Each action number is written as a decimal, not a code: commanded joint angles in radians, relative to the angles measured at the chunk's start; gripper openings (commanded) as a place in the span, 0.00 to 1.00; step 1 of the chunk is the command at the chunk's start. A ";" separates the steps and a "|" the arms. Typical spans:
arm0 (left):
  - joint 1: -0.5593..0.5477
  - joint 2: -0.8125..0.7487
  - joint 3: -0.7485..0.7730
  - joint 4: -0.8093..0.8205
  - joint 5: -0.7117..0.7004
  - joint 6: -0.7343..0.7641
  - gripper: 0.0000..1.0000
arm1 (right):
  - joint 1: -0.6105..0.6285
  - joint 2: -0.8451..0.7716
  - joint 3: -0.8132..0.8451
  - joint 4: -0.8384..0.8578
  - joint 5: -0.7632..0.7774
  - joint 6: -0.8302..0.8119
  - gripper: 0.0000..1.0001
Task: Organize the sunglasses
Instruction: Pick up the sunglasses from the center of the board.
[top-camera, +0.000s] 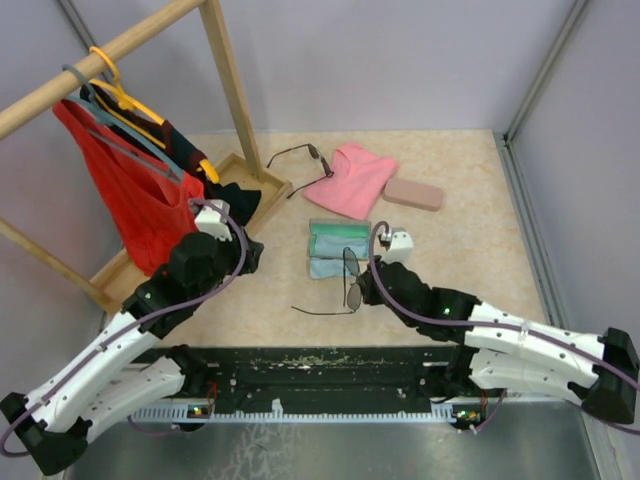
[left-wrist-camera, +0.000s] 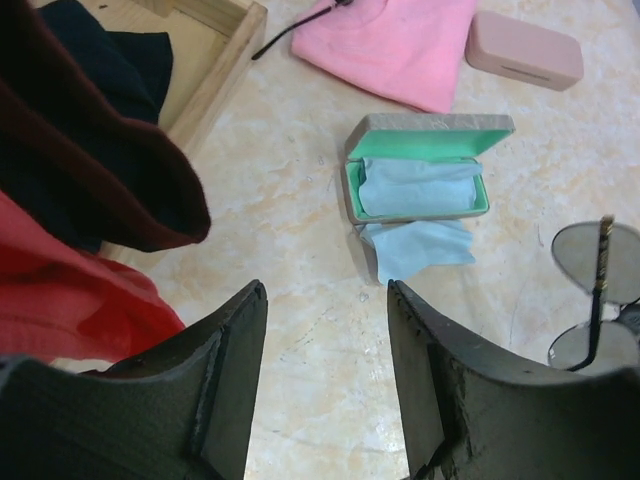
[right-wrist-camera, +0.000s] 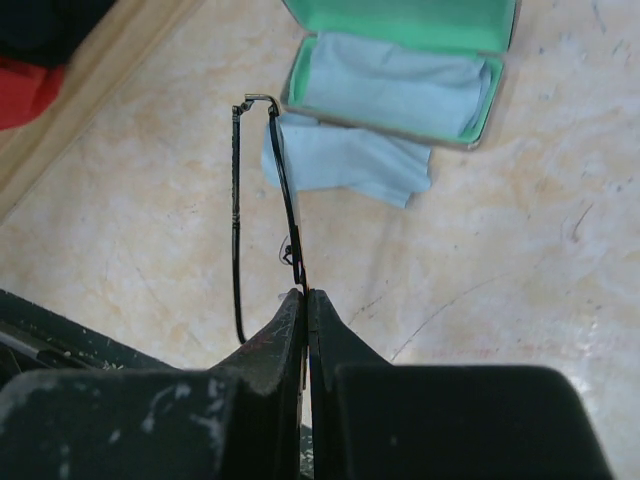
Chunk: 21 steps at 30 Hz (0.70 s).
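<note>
One pair of sunglasses (top-camera: 352, 278) is held up in the air near the open green-lined case (top-camera: 338, 240), one thin arm trailing left over the table. My right gripper (top-camera: 364, 287) is shut on its wire frame; in the right wrist view the sunglasses (right-wrist-camera: 285, 190) run edge-on up from the pinched fingertips (right-wrist-camera: 306, 294). A second pair of sunglasses (top-camera: 298, 155) lies far back beside a pink cloth (top-camera: 352, 178). My left gripper (left-wrist-camera: 326, 292) hovers open with nothing in it, left of the case (left-wrist-camera: 420, 165), and sees the held sunglasses (left-wrist-camera: 598, 290) at its right.
A light-blue cloth (left-wrist-camera: 415, 245) spills out of the case onto the table. A shut pink case (top-camera: 413, 193) lies at the back right. A wooden clothes rack (top-camera: 225, 70) with a red garment (top-camera: 130, 195) and hangers fills the left side, close to my left arm.
</note>
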 joint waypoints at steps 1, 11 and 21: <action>0.004 0.036 0.006 0.052 0.084 0.037 0.58 | -0.032 -0.098 -0.003 0.139 -0.064 -0.300 0.00; 0.003 0.099 0.037 0.133 0.270 0.079 0.58 | -0.037 -0.087 0.046 0.110 -0.018 -0.375 0.00; -0.027 0.196 0.036 0.210 0.398 0.039 0.54 | -0.057 0.038 0.197 0.042 0.084 -0.349 0.00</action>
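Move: The sunglasses are already up in the air, pinched in the right fingers with their middle about 2 cm left of that hand's point; a temple sticks out to the left. From the empty left hand they lie some 18 cm to the right, 4 cm back and 6 cm lower. The open case is about 15 cm ahead of the right hand, 5 cm left and 10 cm below, and the blue cloth about 9 cm ahead, 6 cm left and 11 cm below. The sunglasses stay pinched in the shut right fingers, which carry them up about 4.5 cm and some 2.5 cm forward while the wrist tips up and rolls its left side down, each by roughly 10 degrees. The left hand, fingers held about half open, swings right towards them by some 7.5 cm, sinking slightly and turning clockwise, without touching them yet. ##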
